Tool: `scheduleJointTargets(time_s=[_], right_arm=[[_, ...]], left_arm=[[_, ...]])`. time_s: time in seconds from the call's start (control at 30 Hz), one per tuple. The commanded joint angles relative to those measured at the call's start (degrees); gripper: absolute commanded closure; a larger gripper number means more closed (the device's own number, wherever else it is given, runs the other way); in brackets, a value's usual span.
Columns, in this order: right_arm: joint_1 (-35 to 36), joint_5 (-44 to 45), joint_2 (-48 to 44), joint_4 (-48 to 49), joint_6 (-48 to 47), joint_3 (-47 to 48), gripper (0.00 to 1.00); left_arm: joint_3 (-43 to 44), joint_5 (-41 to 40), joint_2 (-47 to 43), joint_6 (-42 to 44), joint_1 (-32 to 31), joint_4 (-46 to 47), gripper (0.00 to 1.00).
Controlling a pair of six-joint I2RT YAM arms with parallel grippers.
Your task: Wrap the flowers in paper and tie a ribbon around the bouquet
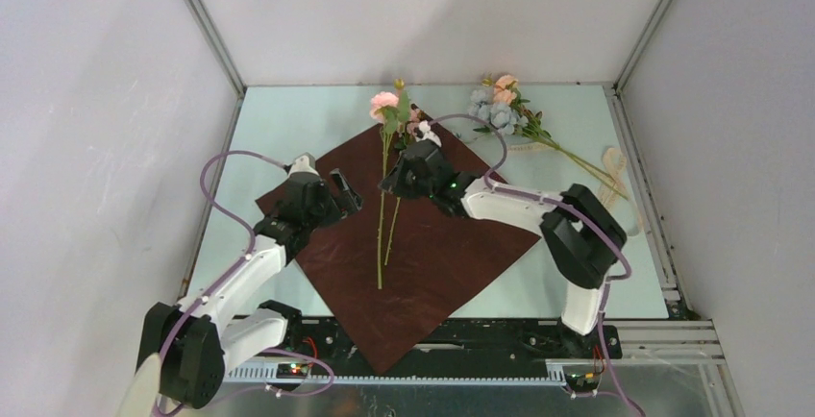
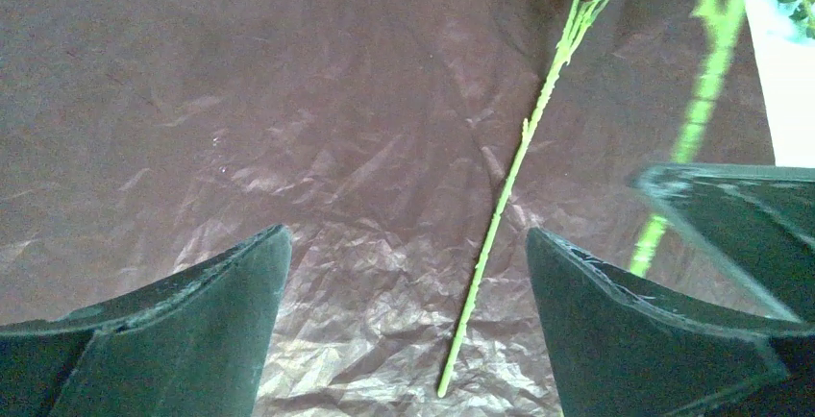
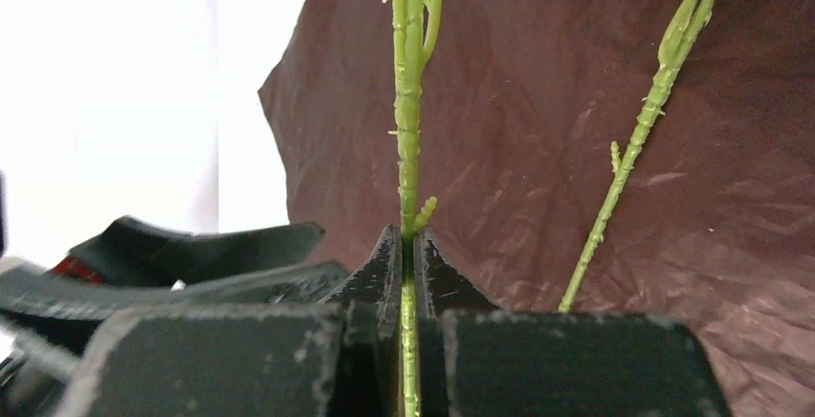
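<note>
The paper lies as a diamond on the table, dark maroon face up. One of the flowers, a pink rose, rests on it with its stem running down the sheet. My right gripper is shut on the green stem of a second flower, held just above the paper beside the first stem. My left gripper hovers open over the paper, left of both stems, with nothing between its fingers. The cream ribbon lies at the table's back right.
More flowers, pink and pale blue, lie at the back right with stems pointing toward the ribbon. The paper's near corner hangs over the table's front edge. White walls close in the table on three sides.
</note>
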Motion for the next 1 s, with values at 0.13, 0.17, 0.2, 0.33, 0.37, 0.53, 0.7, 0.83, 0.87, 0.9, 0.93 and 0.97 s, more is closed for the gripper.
scheduleJointTargets(time_s=[0.13,0.17,0.2,0.33,0.37,0.53,0.7,0.83,0.87,0.9,0.93,0.97], right_arm=[[1.51,7.04,10.22,12.67,13.04,0.75,0.98],[1.36,8.95,10.51,12.25,12.85,0.76,0.98],[1.18,9.24,10.84,11.92,12.50,0.76,0.98],[1.03,9.66,10.12,8.94,9.47,0.75,0.82],[1.43,10.66,8.96,7.71,8.56,0.76,0.74],[0.59,12.26,-0.23,4.06,-4.13,0.75,0.44],[-4.89,10.47,-14.27,4.46,-35.92,0.71,0.01],[-15.23,-3.80,-21.52,-2.27,-65.44,0.69,0.00],[-19.62,-6.83,-22.37,-6.41,-68.80,0.70,0.01],[-21.83,-8.54,-23.44,-8.18,-73.69,0.73,0.00],[-27.20,-13.86,-23.86,-12.04,-76.31,0.71,0.00],[-29.79,-16.36,-24.32,-13.85,-80.12,0.69,0.00]], left_arm=[[0.69,-0.67,5.38,1.92,1.67,4.04,0.00],[0.91,0.14,5.95,2.13,2.16,3.48,0.00],[1.14,0.71,6.99,2.46,2.38,3.83,0.00],[1.67,2.45,9.69,2.75,2.65,5.30,0.00],[1.92,3.07,10.21,2.89,2.68,5.39,0.00],[3.64,6.11,13.85,3.37,2.68,7.09,0.00],[6.50,8.63,18.06,3.90,2.64,8.37,0.00],[9.12,11.65,22.39,3.91,2.68,10.11,0.00],[9.56,12.40,23.25,3.91,2.68,10.25,0.00],[10.62,12.69,24.79,3.91,2.68,11.21,0.00],[11.19,13.25,25.50,3.91,2.68,10.62,0.00],[12.17,13.51,26.93,4.02,2.68,10.01,0.01]])
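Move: My right hand holds the second pink rose by its stem. It goes to a spot on the brown paper about 2 cm ahead, 2 cm to the left and 8 cm below. The first rose's middle lies roughly 3 cm right, 2 cm ahead and 8 cm down; the blue-and-peach blooms are some 27 cm ahead and 28 cm right. From my open left hand, the laying spot is about 6 cm right, 3 cm ahead and 5 cm lower. I lower the rose about 7.5 cm onto the paper beside the first one, easing slightly forward, then open my right fingers wide and let go of the stem. I lift that hand steeply, swinging it right and a little forward towards the remaining blooms, the wrist tipping up some 45 degrees. Meanwhile my left hand, still wide open, sinks 5 cm, then reaches forward and right towards the stems. ##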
